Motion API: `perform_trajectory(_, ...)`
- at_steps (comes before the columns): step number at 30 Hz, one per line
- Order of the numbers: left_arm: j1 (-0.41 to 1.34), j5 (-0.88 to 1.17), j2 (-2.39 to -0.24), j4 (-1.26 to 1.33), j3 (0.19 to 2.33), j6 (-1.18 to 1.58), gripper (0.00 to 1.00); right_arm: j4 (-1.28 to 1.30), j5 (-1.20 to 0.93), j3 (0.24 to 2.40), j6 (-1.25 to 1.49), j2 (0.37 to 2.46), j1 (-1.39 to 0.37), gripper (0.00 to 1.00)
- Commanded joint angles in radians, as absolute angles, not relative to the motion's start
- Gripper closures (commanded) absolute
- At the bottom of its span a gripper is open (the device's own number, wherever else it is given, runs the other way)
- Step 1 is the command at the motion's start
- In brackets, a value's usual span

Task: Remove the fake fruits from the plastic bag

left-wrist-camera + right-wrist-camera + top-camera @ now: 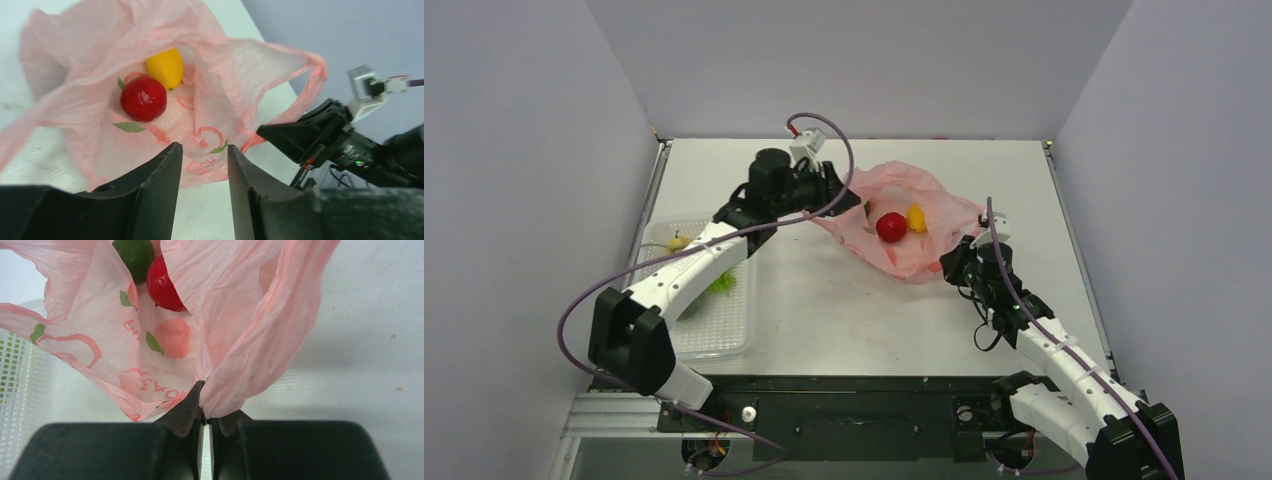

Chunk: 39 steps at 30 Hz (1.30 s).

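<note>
The pink plastic bag [914, 215] lies open on the table with a red round fruit [891, 227] and a yellow lemon-shaped fruit [916, 217] inside. From the left wrist, the red fruit [143, 98] and the lemon [166, 67] sit deep in the bag [225, 75]. My left gripper [204, 150] is open above the bag's left rim, with nothing between its fingers. My right gripper [204, 407] is shut on a bunched fold of the bag [250, 340]. Past that fold, a green round fruit [134, 252] rests against the red fruit [165, 280].
A clear plastic tray [724, 335] stands at the left of the table, under my left arm. It holds a light green grape bunch [721, 283] and a small yellow fruit [679, 241]. Grey walls close in both sides and the back.
</note>
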<state>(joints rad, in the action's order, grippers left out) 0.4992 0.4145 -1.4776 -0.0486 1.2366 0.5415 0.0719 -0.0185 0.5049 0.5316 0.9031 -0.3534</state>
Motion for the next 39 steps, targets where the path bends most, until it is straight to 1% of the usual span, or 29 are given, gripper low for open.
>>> perform_trajectory(1,0.676,0.201,-1.655,-0.022,1.307,0.458,0.58,0.035,-0.043,0.548,0.542,0.904,-0.352,0.95)
perform_trajectory(2,0.695,0.121,-1.683,-0.017,1.319,0.445,0.52,0.034,-0.048,0.547,0.548,0.901,-0.35,0.89)
perform_trajectory(3,0.723,0.085,-1.731,-0.016,1.346,0.417,0.5,0.032,-0.056,0.547,0.561,0.898,-0.349,0.85)
perform_trajectory(4,0.734,0.017,-1.758,0.011,1.381,0.403,0.47,0.031,-0.059,0.546,0.566,0.895,-0.348,0.8)
perform_trajectory(5,0.757,-0.013,-1.804,0.023,1.393,0.368,0.46,0.03,-0.065,0.545,0.574,0.891,-0.349,0.77)
perform_trajectory(6,0.767,-0.068,-1.853,0.042,1.419,0.352,0.43,0.03,-0.066,0.543,0.577,0.891,-0.348,0.7)
perform_trajectory(7,0.783,-0.094,-1.88,0.048,1.435,0.323,0.42,0.031,-0.065,0.543,0.582,0.891,-0.348,0.67)
perform_trajectory(8,0.789,-0.143,-1.906,0.054,1.473,0.311,0.41,0.031,-0.065,0.544,0.584,0.892,-0.346,0.58)
perform_trajectory(9,0.8,-0.163,-1.959,0.054,1.495,0.287,0.4,0.032,-0.065,0.544,0.586,0.899,-0.346,0.55)
perform_trajectory(10,0.804,-0.201,-2.012,0.039,1.542,0.271,0.38,0.033,-0.067,0.546,0.587,0.901,-0.345,0.49)
perform_trajectory(12,0.807,-0.249,-2.079,0.007,1.617,0.274,0.38,0.033,-0.069,0.552,0.587,0.913,-0.346,0.44)
perform_trajectory(15,0.81,-0.333,-2.129,-0.038,1.667,0.271,0.38,0.026,-0.067,0.558,0.588,0.924,-0.345,0.39)
perform_trajectory(18,0.814,-0.369,-2.143,-0.03,1.674,0.26,0.36,0.012,-0.073,0.565,0.587,0.94,-0.345,0.36)
perform_trajectory(23,0.802,-0.3,-2.199,-0.059,1.745,0.258,0.33,0.009,-0.078,0.586,0.575,0.96,-0.345,0.36)
perform_trajectory(26,0.792,-0.26,-2.286,-0.089,1.811,0.262,0.32,-0.024,-0.058,0.581,0.576,0.973,-0.344,0.35)
perform_trajectory(30,0.792,-0.21,-2.379,-0.166,1.903,0.257,0.32,-0.049,-0.033,0.573,0.583,0.993,-0.345,0.35)
perform_trajectory(34,0.791,-0.218,-2.439,-0.279,1.991,0.274,0.33,-0.057,-0.046,0.593,0.574,1.022,-0.345,0.34)
perform_trajectory(37,0.785,-0.209,-2.443,-0.292,1.981,0.289,0.36,-0.043,-0.05,0.604,0.559,1.019,-0.346,0.34)
perform_trajectory(39,0.78,-0.188,-2.439,-0.29,1.967,0.296,0.44,-0.036,-0.042,0.606,0.548,1.01,-0.345,0.34)
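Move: The red fruit in the open bag lies some 10 cm ahead of my left hand, 12 cm to its right and about 23 cm below. At about that same depth, the yellow fruit sits roughly 13 cm ahead and 17 cm to the right, the green fruit 15 cm ahead and 5 cm to the right. My right hand still has the bag edge between its fingers; from it the red fruit is about 18 cm ahead, 15 cm left and 9 cm lower. I plunge my left hand down some 23 cm and right about 13 cm, then swing it forward about 11 cm into the bag and sink the last bit to the red fruit, fingers tipping some 35 degrees steeper and spreading well open. Meanwhile my right hand opens wide, releasing its pinch on the bag edge, and drifts a couple of centimetres forward and left. ##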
